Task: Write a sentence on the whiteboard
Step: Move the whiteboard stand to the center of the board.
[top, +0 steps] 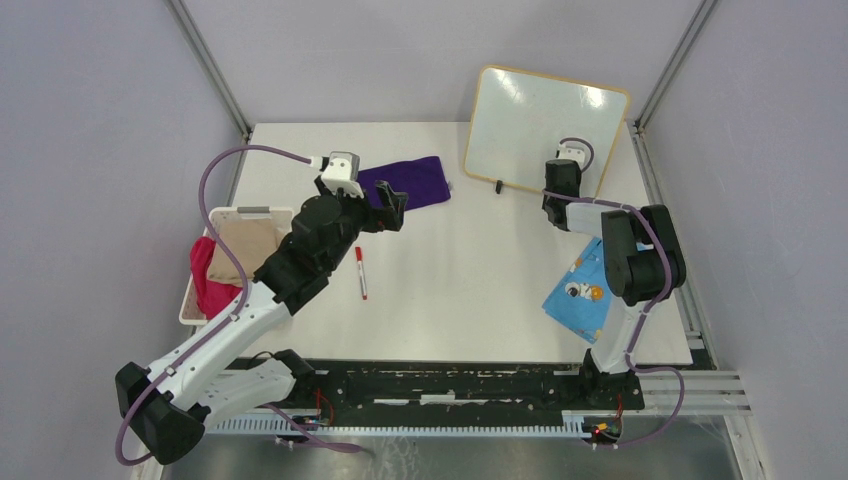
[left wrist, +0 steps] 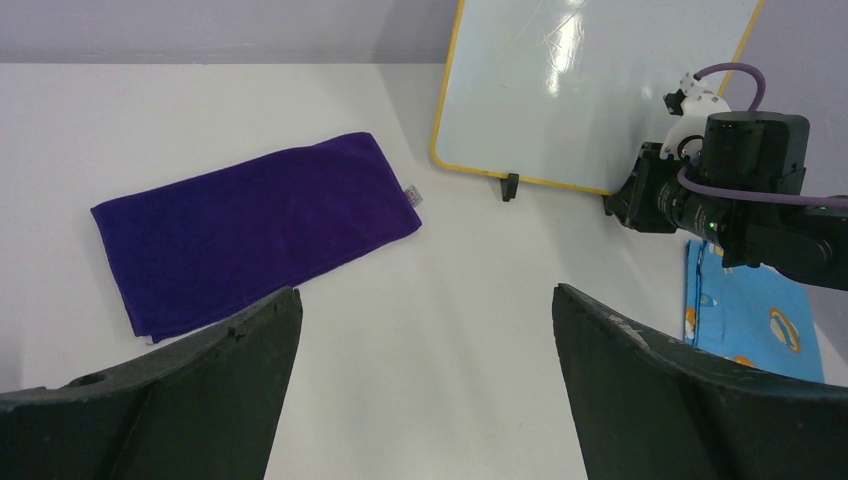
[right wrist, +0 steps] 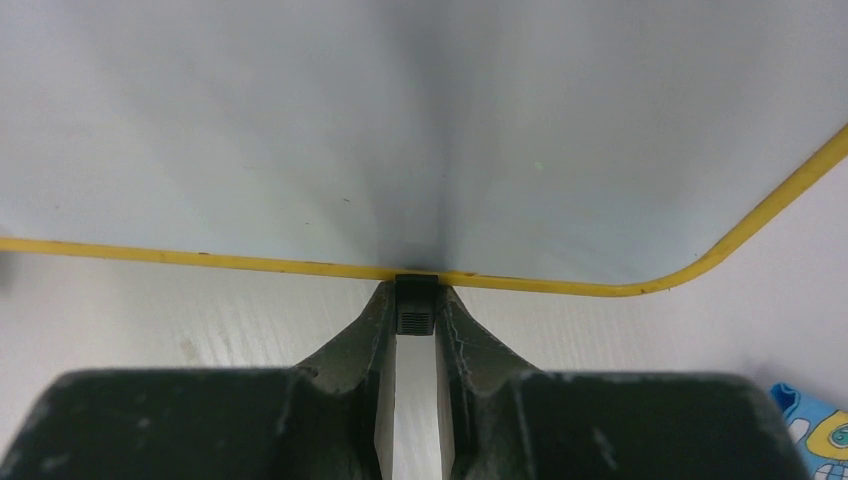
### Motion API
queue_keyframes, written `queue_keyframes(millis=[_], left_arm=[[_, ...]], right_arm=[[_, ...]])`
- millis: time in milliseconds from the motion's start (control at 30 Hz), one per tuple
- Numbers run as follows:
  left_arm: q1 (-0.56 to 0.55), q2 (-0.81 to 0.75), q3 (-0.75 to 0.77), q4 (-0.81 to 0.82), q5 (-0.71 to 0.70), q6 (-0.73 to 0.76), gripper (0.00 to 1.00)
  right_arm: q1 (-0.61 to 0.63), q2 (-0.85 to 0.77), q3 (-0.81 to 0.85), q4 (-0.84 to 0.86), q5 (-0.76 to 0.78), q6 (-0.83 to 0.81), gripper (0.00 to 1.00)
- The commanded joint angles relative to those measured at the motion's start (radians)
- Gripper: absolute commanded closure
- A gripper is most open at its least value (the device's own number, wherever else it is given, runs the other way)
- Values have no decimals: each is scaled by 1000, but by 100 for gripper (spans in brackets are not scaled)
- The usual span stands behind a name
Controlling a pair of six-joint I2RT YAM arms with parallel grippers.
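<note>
The whiteboard [top: 540,125] stands tilted at the back right, its yellow-framed face [left wrist: 590,90] glossy and blank. No sentence shows on it. My right gripper [right wrist: 416,300] is low at the board's bottom edge [right wrist: 200,255], its two fingers pinched on a small black foot [right wrist: 416,314] of the board. From above, that gripper [top: 560,178] sits in front of the board's lower right part. A red marker [top: 360,272] lies on the table near the middle. My left gripper [top: 392,205] hovers open above the table [left wrist: 425,300], holding nothing.
A purple cloth [top: 405,183] lies flat behind the left gripper. A white basket [top: 250,212] with beige and pink cloths sits at the left edge. A blue patterned sheet [top: 580,295] lies at the right, under the right arm.
</note>
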Motion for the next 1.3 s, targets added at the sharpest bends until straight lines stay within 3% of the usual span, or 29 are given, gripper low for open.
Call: queue_keyframes(millis=[0, 367, 700, 1267], left_arm=[[-3, -23, 8, 47, 17, -3, 0], [-6, -46, 2, 59, 44, -24, 0], [-13, -49, 1, 70, 27, -22, 0], [-13, -60, -10, 62, -96, -21, 0]], right_arm=[[10, -98, -100, -7, -55, 27, 100], [80, -358, -390, 7, -44, 76, 100], [246, -565, -562, -9, -45, 100, 100], [507, -570, -612, 36, -51, 241, 100]])
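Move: The right foot of the whiteboard stand is already between my right fingers, just above the table. The middle of the table, where I'm taking the stand, lies about 29 cm to my left and 9 cm back. The stand's left foot is some 16 cm left and 3 cm ahead; the purple cloth's middle about 40 cm left and 2 cm ahead, the blue cloth about 23 cm back and 5 cm right. From my left hand, the table's middle is about 8 cm ahead, 11 cm right, 28 cm below. Keeping my right fingers shut on the stand's foot, I drag the whiteboard back towards me at a steady low height, about 19 cm. Partway through, the pull bends more and more to the left, some 12 cm in all towards the table's middle, while I turn my hand about 20 degrees counter-clockwise to swing the board square. ##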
